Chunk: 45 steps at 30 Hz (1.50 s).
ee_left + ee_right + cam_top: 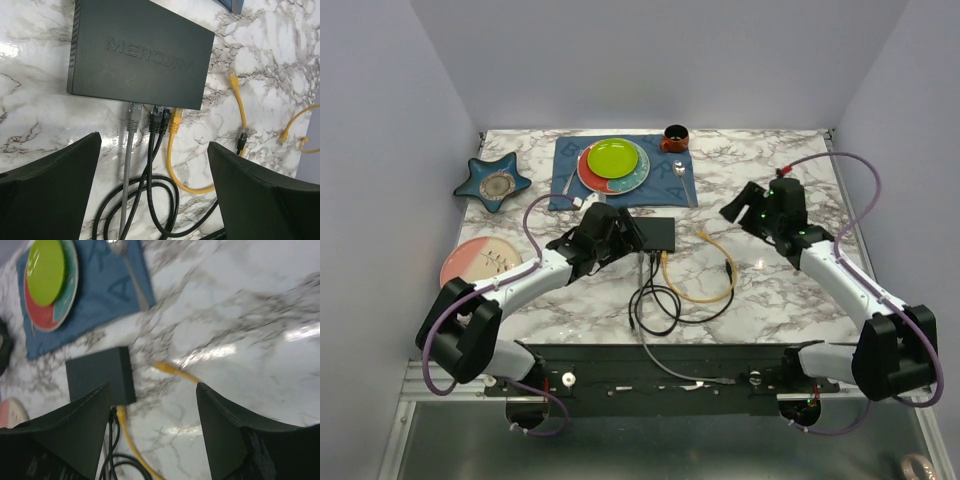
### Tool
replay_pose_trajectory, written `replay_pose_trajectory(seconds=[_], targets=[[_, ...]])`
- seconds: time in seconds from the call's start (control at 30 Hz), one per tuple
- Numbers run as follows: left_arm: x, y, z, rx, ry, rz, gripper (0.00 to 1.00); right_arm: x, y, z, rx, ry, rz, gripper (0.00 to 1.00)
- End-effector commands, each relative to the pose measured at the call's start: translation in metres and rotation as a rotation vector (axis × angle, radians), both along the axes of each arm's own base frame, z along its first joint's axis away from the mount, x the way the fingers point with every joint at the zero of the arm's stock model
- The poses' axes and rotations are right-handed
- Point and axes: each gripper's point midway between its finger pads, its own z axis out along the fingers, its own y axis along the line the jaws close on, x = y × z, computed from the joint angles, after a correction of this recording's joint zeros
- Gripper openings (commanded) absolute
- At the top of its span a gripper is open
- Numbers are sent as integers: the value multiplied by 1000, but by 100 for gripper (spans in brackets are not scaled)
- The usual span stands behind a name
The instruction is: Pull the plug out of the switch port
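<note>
The matte-black switch [657,233] lies flat at the table's middle, sockets along its near edge. In the left wrist view the switch [135,50] has a grey plug [134,111], two black plugs [158,118] and a yellow plug [175,119] in its ports. My left gripper [623,228] is open and empty, above the switch's left end, and the cables lie on the table, below its fingers [55,185]. My right gripper [738,207] is open and empty, above the table to the right of the switch [97,375]. A loose yellow plug end [165,367] lies near it.
Yellow cable [705,295] and black cable loops [655,305] lie in front of the switch; a grey cable [665,362] runs to the near edge. Behind are a blue mat [670,185] with stacked plates [612,158], a spoon [678,170], a mug [674,137]; left, a starfish dish [493,181] and a pink plate [478,260].
</note>
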Motion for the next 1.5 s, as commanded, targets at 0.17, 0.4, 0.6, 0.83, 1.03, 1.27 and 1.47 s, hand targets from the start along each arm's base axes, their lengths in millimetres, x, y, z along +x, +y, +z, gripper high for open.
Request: replay_pose_trajectory(seconds=[0.17,0.4,0.6,0.83,1.03,1.27,1.47], targets=[[41,-3,11,28,-32,-19,79,-40,113,-48,185,50,393,67],[69,-15,8,17,-21,-73,36,-56,143,-73,268,102,516,67],[73,-24,-7,5,7,-100,21,-59,160,-87,317,140,561,66],[70,-23,-27,21,52,-108,14,-62,178,-102,322,192,600,61],[64,-18,-42,24,86,-95,10,-57,181,-110,337,219,571,57],[56,-10,-47,32,94,-86,9,-49,183,-124,348,260,516,50],[54,-6,-52,36,109,-81,8,-42,186,-130,356,272,499,48]])
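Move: The yellow plug in the switch port is the right hand's aim: about 19 cm to its left, 4 cm back and 13 below. From there the black plugs sit some 2 cm farther left, and a loose yellow plug lies about 8 cm to the right and 6 farther out. For the left hand the switch's middle is roughly 8 cm ahead, 3 right and 6 below, with the yellow plug about 3 ahead, 7 right and 7 below. Sweeping left some 18 cm while sinking about 13 and drawing back a little, the right hand turns roughly 30 degrees counter-clockwise and tips down, its open fingers narrowing to about half until they stand either side of the yellow plug. The left hand goes forward some 7 cm, shutting its wide-open fingers on nothing, then sinks until the closed tips rest on the switch's top near the port side. ##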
